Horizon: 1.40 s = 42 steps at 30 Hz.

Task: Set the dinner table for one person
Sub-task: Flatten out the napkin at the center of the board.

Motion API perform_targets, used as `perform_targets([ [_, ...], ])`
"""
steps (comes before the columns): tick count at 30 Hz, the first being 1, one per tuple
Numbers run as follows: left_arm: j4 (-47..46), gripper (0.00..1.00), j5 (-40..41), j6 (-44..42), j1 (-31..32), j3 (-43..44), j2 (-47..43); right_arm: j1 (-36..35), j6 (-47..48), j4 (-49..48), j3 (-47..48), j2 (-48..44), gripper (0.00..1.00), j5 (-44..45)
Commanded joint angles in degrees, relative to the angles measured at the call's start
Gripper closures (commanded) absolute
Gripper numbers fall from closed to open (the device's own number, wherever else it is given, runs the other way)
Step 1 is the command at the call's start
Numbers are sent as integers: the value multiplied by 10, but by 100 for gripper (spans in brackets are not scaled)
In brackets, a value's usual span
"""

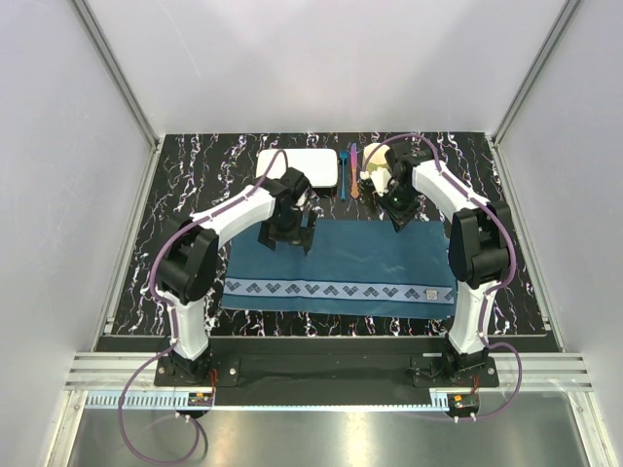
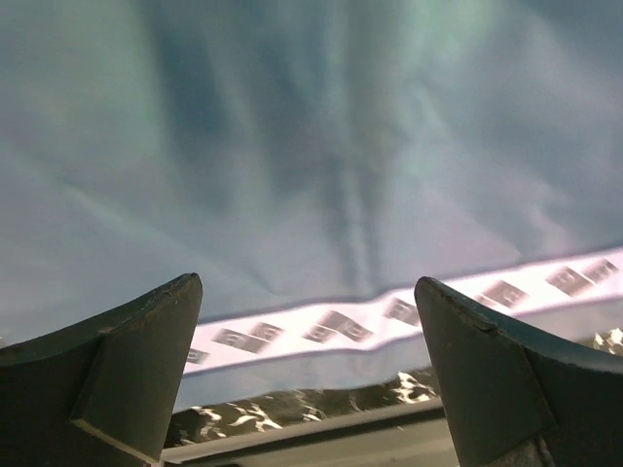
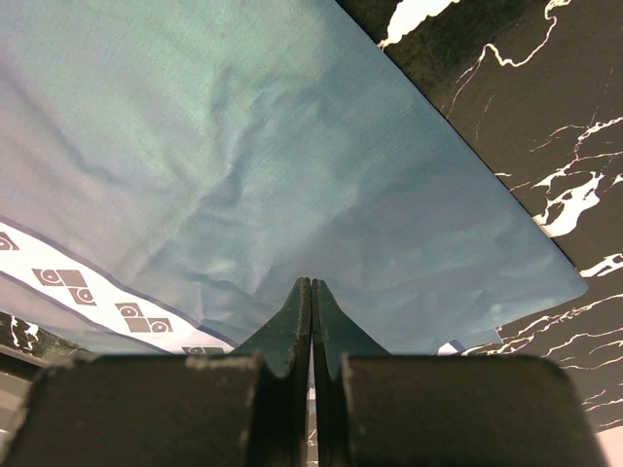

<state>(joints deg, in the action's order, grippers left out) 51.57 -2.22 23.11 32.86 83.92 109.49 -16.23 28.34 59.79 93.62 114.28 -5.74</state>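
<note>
The dinner table [image 1: 195, 175] is a black top with white veins. A teal placemat [image 1: 341, 268] with a pale patterned band lies across its middle. My left gripper [image 1: 287, 233] hangs open over the mat's far left part. In the left wrist view its fingers [image 2: 146, 331] stand wide apart above the placemat [image 2: 311, 146], with nothing between them. My right gripper [image 1: 399, 222] is shut at the mat's far right edge. In the right wrist view its tips [image 3: 311, 284] meet right at the wrinkled placemat [image 3: 243, 146]; no cloth shows between them.
Behind the mat lie a white rectangular plate [image 1: 297, 167], a blue utensil [image 1: 343, 173], orange and purple utensils [image 1: 354, 171] and a cream cup [image 1: 375, 161]. White walls and metal rails enclose the table on three sides. Bare marble [image 3: 506, 117] shows beside the mat's corner.
</note>
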Motion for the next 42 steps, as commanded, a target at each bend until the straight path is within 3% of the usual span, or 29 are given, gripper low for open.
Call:
perform_targets([
  [1, -9, 1, 49, -27, -32, 41, 16, -2, -13, -5, 25, -16, 100, -19],
  [8, -79, 1, 117, -56, -60, 53, 13, -2, -17, -11, 14, -34, 100, -16],
  [18, -152, 1, 148, -71, -87, 106, 83, -1, -19, -13, 15, -41, 100, -14],
  [26, -167, 1, 143, -66, -107, 127, 137, -2, -15, -13, 13, -49, 100, -7],
  [42, -174, 2, 114, -69, -110, 73, 119, -1, -19, -15, 2, -56, 100, -7],
])
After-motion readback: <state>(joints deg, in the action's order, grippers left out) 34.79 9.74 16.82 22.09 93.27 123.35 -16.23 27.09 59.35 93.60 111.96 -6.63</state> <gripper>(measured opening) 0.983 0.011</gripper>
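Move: The napkin's far edge, where the open left hand is heading, lies some 14 cm ahead of it, 6 cm to its left and about 5 cm below. The napkin's patterned border runs roughly 10 cm behind the hand at the same level. Beyond the far edge lies the white tray, 32 cm ahead and 2 cm right, with the blue spoon some 30 cm ahead and 20 cm right. From the right hand that edge spot is about 6 cm ahead and 45 cm left. Forward and somewhat left, nearly level at first, the left hand sweeps about 15 cm over the napkin towards its far edge, the fingertips swinging forward some 15 degrees. Over the last part it also sinks about 4 cm, then eases to a stop with wide-open fingers low at the edge, short of the white tray; whether the tips touch can't be seen. ##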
